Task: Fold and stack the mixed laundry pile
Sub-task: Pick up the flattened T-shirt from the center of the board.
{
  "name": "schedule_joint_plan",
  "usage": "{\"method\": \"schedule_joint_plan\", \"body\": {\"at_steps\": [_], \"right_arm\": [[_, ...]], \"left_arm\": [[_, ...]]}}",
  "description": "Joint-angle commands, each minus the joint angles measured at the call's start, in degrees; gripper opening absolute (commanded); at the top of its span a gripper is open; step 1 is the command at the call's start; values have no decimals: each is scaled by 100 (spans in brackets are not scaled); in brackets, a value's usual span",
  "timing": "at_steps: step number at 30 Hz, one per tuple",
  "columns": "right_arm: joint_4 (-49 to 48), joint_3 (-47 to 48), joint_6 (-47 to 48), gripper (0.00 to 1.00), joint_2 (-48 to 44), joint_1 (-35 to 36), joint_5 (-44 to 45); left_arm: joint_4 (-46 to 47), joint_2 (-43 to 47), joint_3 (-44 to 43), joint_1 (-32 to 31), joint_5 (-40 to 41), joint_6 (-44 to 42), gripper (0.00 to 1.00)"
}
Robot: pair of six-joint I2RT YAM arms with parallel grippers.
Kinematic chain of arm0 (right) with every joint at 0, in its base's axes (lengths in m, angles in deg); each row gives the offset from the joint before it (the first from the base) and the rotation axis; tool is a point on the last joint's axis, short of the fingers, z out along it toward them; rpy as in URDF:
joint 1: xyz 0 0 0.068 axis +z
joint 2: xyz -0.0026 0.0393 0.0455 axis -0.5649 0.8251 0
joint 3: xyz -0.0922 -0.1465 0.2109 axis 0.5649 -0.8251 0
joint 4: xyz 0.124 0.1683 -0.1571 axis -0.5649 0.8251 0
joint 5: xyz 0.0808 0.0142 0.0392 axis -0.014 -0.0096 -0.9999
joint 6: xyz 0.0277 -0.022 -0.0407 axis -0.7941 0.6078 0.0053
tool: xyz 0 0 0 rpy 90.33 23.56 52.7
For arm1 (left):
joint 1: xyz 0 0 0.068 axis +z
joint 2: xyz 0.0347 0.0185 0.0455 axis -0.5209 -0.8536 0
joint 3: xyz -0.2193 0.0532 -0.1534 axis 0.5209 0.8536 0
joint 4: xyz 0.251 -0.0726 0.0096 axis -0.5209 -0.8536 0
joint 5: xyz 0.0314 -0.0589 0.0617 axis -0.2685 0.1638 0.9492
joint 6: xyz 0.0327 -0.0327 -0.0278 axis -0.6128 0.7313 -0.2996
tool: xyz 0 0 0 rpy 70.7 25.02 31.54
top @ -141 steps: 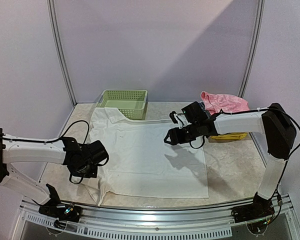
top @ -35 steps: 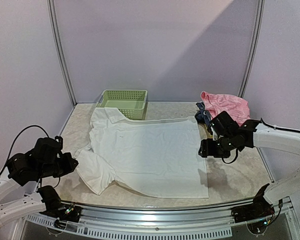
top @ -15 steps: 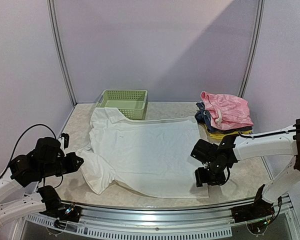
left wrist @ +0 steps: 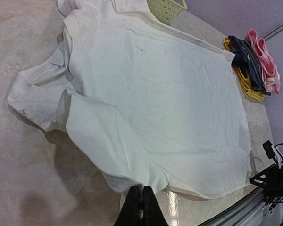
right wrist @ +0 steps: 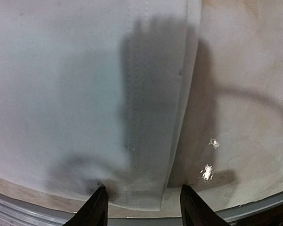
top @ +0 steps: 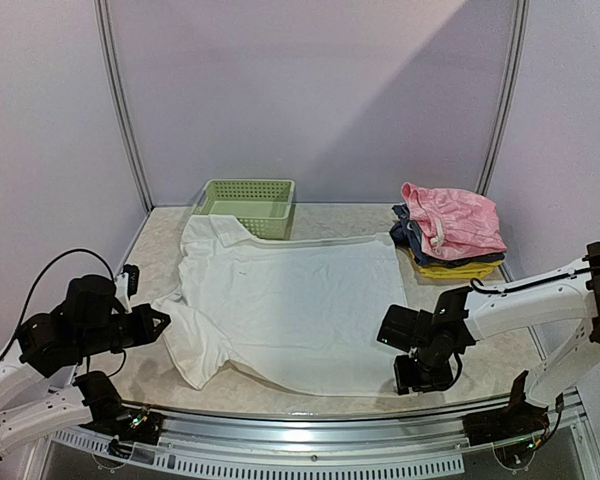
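The large white shirt lies spread flat on the table, one sleeve bunched at its left. The pink piece rests on top of a folded stack at the back right. My right gripper is low over the shirt's near right corner. In the right wrist view it is open, its fingers on either side of the hem corner. My left gripper holds the sleeve's end up off the table. It is shut, with the sleeve's cloth pinched between its fingertips.
A pale green lattice basket stands at the back, touching the shirt's collar end. Folded dark blue and yellow clothes lie under the pink piece. The metal rail of the near table edge runs just beyond the shirt's hem.
My right gripper has come from beside the stack toward the near edge, down onto the shirt's near right corner, its jaws narrowing. The left arm has raised its gripper and tilted it.
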Motion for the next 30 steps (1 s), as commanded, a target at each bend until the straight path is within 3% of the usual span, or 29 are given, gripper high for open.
{"method": "schedule_joint_plan", "body": {"at_steps": [1, 7, 14, 20, 22, 30], "right_arm": [[-238, -251, -223, 50, -29, 94, -243], [-431, -235, -68, 27, 242, 108, -272], [130, -52, -42, 18, -227, 122, 194], [337, 258, 219, 8, -591, 115, 660], [293, 387, 398, 1, -551, 113, 727], [814, 921, 797, 0, -600, 42, 1234]], "left_arm": [[59, 111, 100, -90, -36, -57, 0], [-28, 83, 52, -99, 67, -25, 0], [-144, 405, -68, -99, 94, 266, 0], [-1000, 641, -678, -99, 412, 529, 0], [-1134, 616, -867, -99, 402, 647, 0], [-1738, 561, -1334, -99, 353, 1122, 0]]}}
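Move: The T-shirt's near-right corner lies about 1 cm below the open right fingers and 1 cm to their right. From the right hand, the basket is roughly 38 cm ahead and 32 cm left; the folded stack is some 32 cm ahead, 14 cm right and slightly above. From the left hand, already pinching the T-shirt's left part, that corner is about 43 cm right, 8 cm back and 13 cm below. Right fingers pinch the T-shirt's near-right corner, rising about 5 cm and forward; left, still gripping, lifts 6 cm. ##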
